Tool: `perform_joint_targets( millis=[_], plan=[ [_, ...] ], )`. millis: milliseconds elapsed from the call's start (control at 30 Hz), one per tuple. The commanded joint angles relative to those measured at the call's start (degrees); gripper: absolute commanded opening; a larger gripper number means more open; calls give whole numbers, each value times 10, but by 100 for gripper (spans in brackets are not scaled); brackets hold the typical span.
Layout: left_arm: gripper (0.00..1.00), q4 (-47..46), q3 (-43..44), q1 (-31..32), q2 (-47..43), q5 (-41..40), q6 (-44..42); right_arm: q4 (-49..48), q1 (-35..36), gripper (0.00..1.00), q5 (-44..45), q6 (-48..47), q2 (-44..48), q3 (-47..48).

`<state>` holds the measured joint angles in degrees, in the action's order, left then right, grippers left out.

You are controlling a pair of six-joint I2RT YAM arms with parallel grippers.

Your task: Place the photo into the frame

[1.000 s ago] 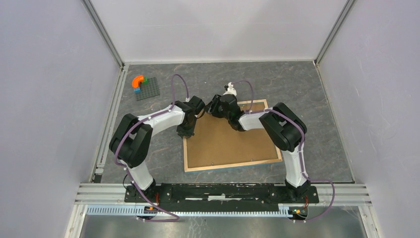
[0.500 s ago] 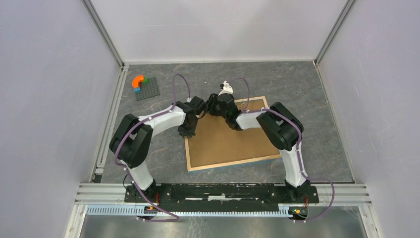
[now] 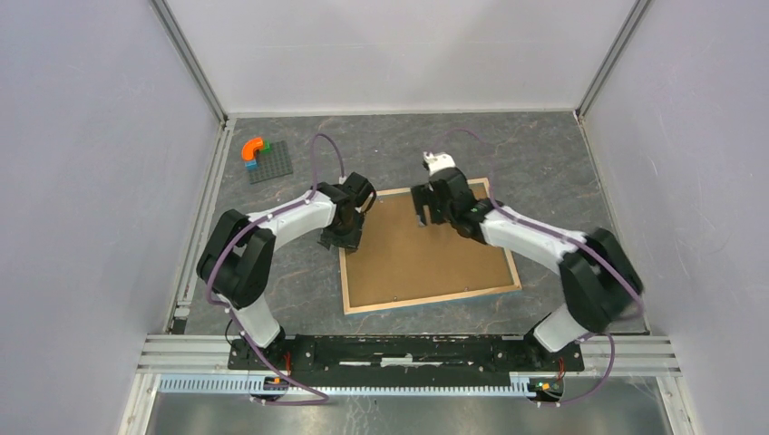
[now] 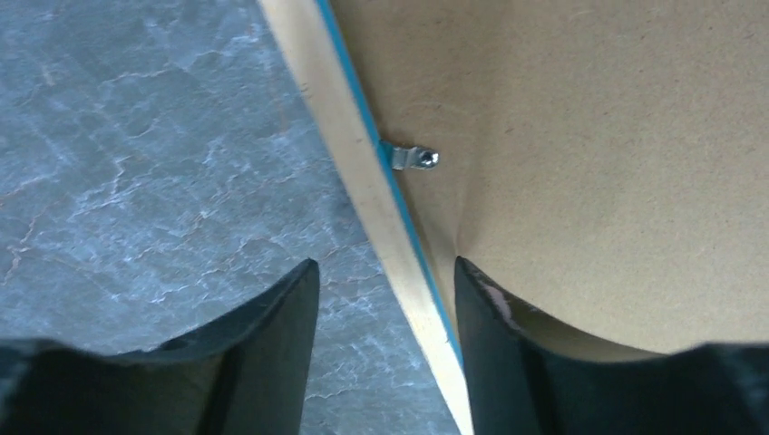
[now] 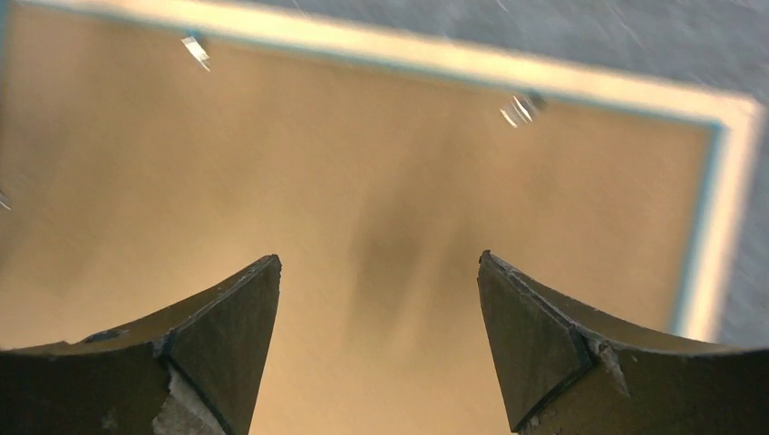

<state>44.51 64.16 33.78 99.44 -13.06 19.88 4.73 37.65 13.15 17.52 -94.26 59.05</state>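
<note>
The frame [image 3: 431, 300] lies face down mid-table, with its light wood rim and a thin blue inner edge up. The plain brown backing board [image 3: 426, 254] fills it. The photo is hidden. My left gripper [image 3: 338, 239] is open and straddles the frame's left rim [image 4: 349, 145]. One finger [image 4: 508, 362] rests over the board [image 4: 589, 136] and the other over the table. My right gripper [image 3: 420, 217] is open and empty above the board [image 5: 363, 163], near the far rim [image 5: 453, 59].
Small metal tabs sit along the frame's inner edge [image 4: 413, 159] [image 5: 521, 107]. A grey stud plate [image 3: 270, 163] with an orange curved piece [image 3: 253, 147] lies at the far left. Grey walls close in the left, right and back sides.
My right gripper has swung from the frame's far left corner, beside my left gripper, to the right over the board. The frame has turned slightly. My left gripper stays at the left rim.
</note>
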Motion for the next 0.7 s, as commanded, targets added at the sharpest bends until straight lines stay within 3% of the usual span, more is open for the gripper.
perform_joint_targets(
  millis=[0,200,267,400,500,667],
  plan=[
    [69,-9,7,-20,-79,3,-4,162,1,85,115,-63,133,-103],
    [85,-82,-52,-21,-241,11,-29,270,1,86,135,47,323,-219],
    [88,-112,-72,-20,-297,51,-34,309,1,86,142,133,379,-237],
    [95,-135,-84,-1,-367,141,-11,436,1,85,178,400,461,-246],
    [97,-150,-93,57,-390,147,21,442,0,85,186,500,509,-268],
    [100,-170,-91,221,-377,70,58,380,1,81,178,629,565,-315]
  ],
)
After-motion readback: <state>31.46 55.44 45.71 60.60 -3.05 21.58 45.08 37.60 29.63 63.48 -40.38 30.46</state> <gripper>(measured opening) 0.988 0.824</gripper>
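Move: The left gripper stands at the frame's left side, the rail right between its fingertips; the nearest metal tab is about 4 cm ahead and 2 cm to the right, the frame's middle some 20 cm right and 2 cm ahead. From the empty right gripper, the frame's near right corner lies roughly 20 cm back, 23 cm right and 7 cm down; the frame's middle is 7 cm back and 1 cm right, at that same depth. Open the left gripper wide around the frame's left rail and lift it clear, about 17 cm straight up at first, then swing it right and back over the board while the fingers tip out to the right and forward. Meanwhile sweep the open right gripper back and right above the board, some 25 cm, towards the near right corner at nearly steady height, turning it about 40 degrees clockwise, mostly late. ##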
